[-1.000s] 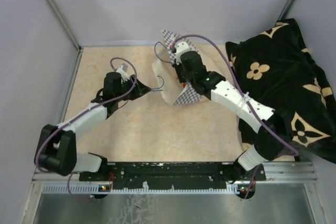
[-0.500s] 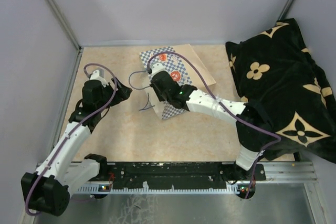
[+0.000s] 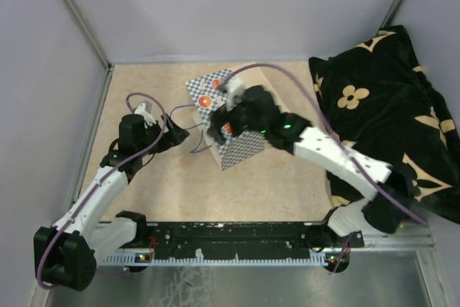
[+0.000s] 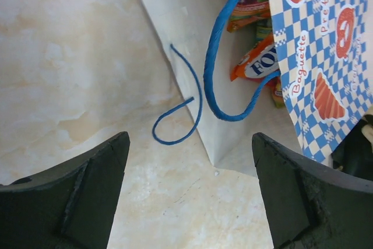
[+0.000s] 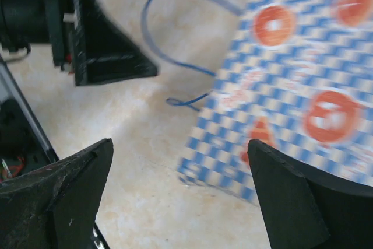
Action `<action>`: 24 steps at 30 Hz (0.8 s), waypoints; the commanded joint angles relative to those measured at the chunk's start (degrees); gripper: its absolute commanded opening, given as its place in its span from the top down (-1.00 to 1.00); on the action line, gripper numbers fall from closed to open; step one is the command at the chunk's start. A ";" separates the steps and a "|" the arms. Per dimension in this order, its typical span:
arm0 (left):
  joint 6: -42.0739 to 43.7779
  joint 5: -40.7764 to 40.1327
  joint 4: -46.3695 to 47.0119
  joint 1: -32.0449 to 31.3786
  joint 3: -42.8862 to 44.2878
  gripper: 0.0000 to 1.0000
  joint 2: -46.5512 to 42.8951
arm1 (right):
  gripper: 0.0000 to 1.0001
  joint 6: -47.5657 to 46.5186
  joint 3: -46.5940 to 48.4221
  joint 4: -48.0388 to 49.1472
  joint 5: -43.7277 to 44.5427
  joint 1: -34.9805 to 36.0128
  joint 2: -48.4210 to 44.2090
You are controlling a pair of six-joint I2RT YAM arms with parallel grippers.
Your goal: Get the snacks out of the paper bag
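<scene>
The paper bag (image 3: 237, 145) lies on its side mid-table, its blue-white checked side up and its mouth facing left. In the left wrist view, orange and green snacks (image 4: 256, 65) show inside the bag's (image 4: 326, 56) mouth, behind the blue cord handle (image 4: 213, 68). My left gripper (image 3: 176, 134) (image 4: 189, 193) is open just left of the mouth, holding nothing. My right gripper (image 3: 221, 121) (image 5: 179, 147) hovers open above the bag's (image 5: 291, 80) left end, empty. The right wrist view is blurred.
A black cloth with gold flower marks (image 3: 388, 106) is heaped along the right side. Grey walls close the table at the back and left. My left gripper's fingers (image 5: 99, 51) show in the right wrist view, close to the handle (image 5: 175, 27).
My right gripper has opened and let go of the bag, which has shifted a little to the left. My left gripper has opened wider and stayed beside the bag's mouth.
</scene>
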 commanded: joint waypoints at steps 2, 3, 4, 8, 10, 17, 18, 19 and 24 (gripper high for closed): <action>-1.06 9.35 12.57 0.25 -2.25 -0.83 2.79 | -0.98 8.94 -6.00 6.81 -14.23 -21.39 -15.31; -1.66 11.05 15.55 0.28 -2.37 -0.83 4.24 | -0.98 9.18 -6.09 5.78 -14.25 -24.50 -15.09; -2.18 12.59 17.27 0.19 -2.18 -0.82 5.46 | -0.98 9.26 -6.39 5.28 -14.44 -27.17 -14.69; -3.58 16.57 20.77 -0.22 -0.43 -0.79 10.22 | -0.83 11.79 -7.95 6.52 -19.08 -39.49 -11.48; -4.29 17.44 23.06 -0.59 -0.54 -0.79 11.57 | -0.69 13.76 -8.31 8.21 -23.02 -44.17 -8.67; -4.74 18.70 25.51 -1.98 0.29 -0.77 14.95 | -0.39 14.82 -4.27 14.71 -32.00 -47.34 1.98; -4.67 18.79 25.45 -2.25 0.47 -0.76 15.19 | -0.33 14.68 -2.96 14.71 -32.48 -47.38 3.51; -4.62 18.76 25.44 -2.45 0.59 -0.76 15.40 | -0.29 14.60 -1.67 14.59 -32.62 -47.42 5.05; -4.54 18.85 25.44 -3.25 0.38 -0.75 16.22 | -0.16 14.54 3.39 14.21 -32.86 -47.35 12.91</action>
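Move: The bag's closed end, its upper edge, lies about 19 cm ahead of the right hand, 22 cm to its right and 8 cm below. The bag's mouth is some 4 cm ahead of that hand, 3 cm to its left and 12 cm lower. For the left hand, the snacks inside are roughly 9 cm ahead, 13 cm right and 7 cm below. A blue handle loop hangs about 4 cm ahead and 5 cm right of it, slightly lower. The bag's closed end draws the right hand: it swings right and forward over the lying bag, rising about 10 cm and then sinking past its starting height, turning clockwise as its wide fingers half close around the edge line; contact can't be seen. Meanwhile the left hand, still open, slides some 7 cm right towards the mouth and snacks, also turning clockwise. ##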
